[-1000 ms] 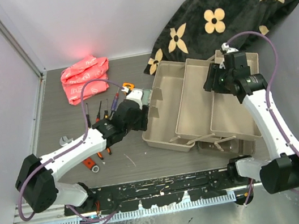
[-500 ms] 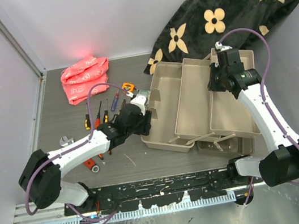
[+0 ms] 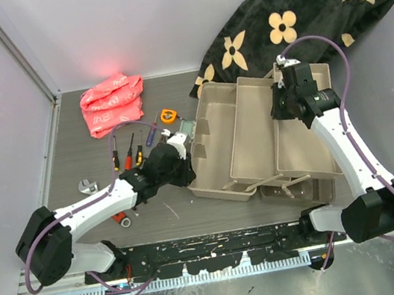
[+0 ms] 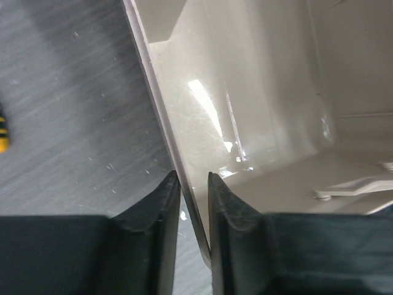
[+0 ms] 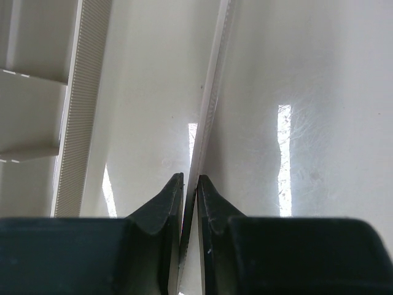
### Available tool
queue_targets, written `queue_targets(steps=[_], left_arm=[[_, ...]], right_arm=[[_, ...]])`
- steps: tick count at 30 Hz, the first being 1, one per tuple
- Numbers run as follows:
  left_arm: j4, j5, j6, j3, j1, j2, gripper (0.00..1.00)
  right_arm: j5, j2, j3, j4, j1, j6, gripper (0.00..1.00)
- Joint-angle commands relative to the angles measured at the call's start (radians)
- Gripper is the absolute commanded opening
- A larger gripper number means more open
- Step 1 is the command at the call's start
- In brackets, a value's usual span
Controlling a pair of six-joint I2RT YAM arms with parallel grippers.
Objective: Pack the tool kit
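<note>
The open toolbox (image 3: 198,146) with its beige trays lies right of centre. My left gripper (image 3: 188,168) straddles its left wall (image 4: 153,80), one finger outside and one inside; the left gripper (image 4: 192,177) is still closing on that thin wall. My right gripper (image 3: 282,107) sits over the far trays, and the right gripper (image 5: 190,178) is shut on an upright tray wall (image 5: 212,104). Screwdrivers (image 3: 127,153), an orange tape measure (image 3: 169,113) and a red-handled tool (image 3: 122,218) lie on the table left of the box.
A pink bag (image 3: 112,101) lies at the back left. The black flower-patterned blanket (image 3: 310,7) is heaped behind the toolbox. The beige handle (image 3: 279,183) lies across the box's near side. Grey walls close in the left and back.
The right gripper has closed on a toolbox wall; the left is still closing. The left gripper has slid along the box's left side toward the near corner. The right gripper has stayed over the far trays.
</note>
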Motion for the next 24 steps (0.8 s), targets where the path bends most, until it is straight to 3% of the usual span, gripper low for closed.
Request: queue_targets(steps=[1,5,9,24], left_arm=[[0.034,0.097,-0.01,0.003,0.007,-0.046,0.18],[0.009,0.165,-0.006,0.003,0.006,-0.061,0.03],[-0.013,0.192,0.009,-0.005,0.007,-0.102,0.0],[-0.074,0.475,0.022,-0.063,0.001,-0.19,0.0]], right_arm=[[-0.13,0.007,0.043,0.083,0.07,-0.049,0.08],[-0.134,0.013,0.051,0.074,0.095,-0.058,0.08],[-0.134,0.007,0.051,0.068,0.108,-0.052,0.08],[-0.115,-0.056,0.022,0.038,0.158,-0.047,0.08]])
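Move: The tool box's left rim, near its close corner, already runs between the left fingers, right at the hand point. From there the green latch lies about 15 cm ahead and level sideways, the tape measure roughly 21 cm ahead and 3 cm left, down on the table. The right hand already holds the right tray's inner wall; the middle tray's centre is some 7 cm left and 3 cm back, the right tray's some 7 cm right and 4 cm back, both below. Shut the left fingers on the tool box's rim and pinch it, then draw it back about 4 cm and some 2 cm left, tipping the hand slightly down. Meanwhile keep the right hand's grip on the tray wall and bring it about 4 cm left and a little back, turning slightly counter-clockwise, so both hands haul the open box together. ##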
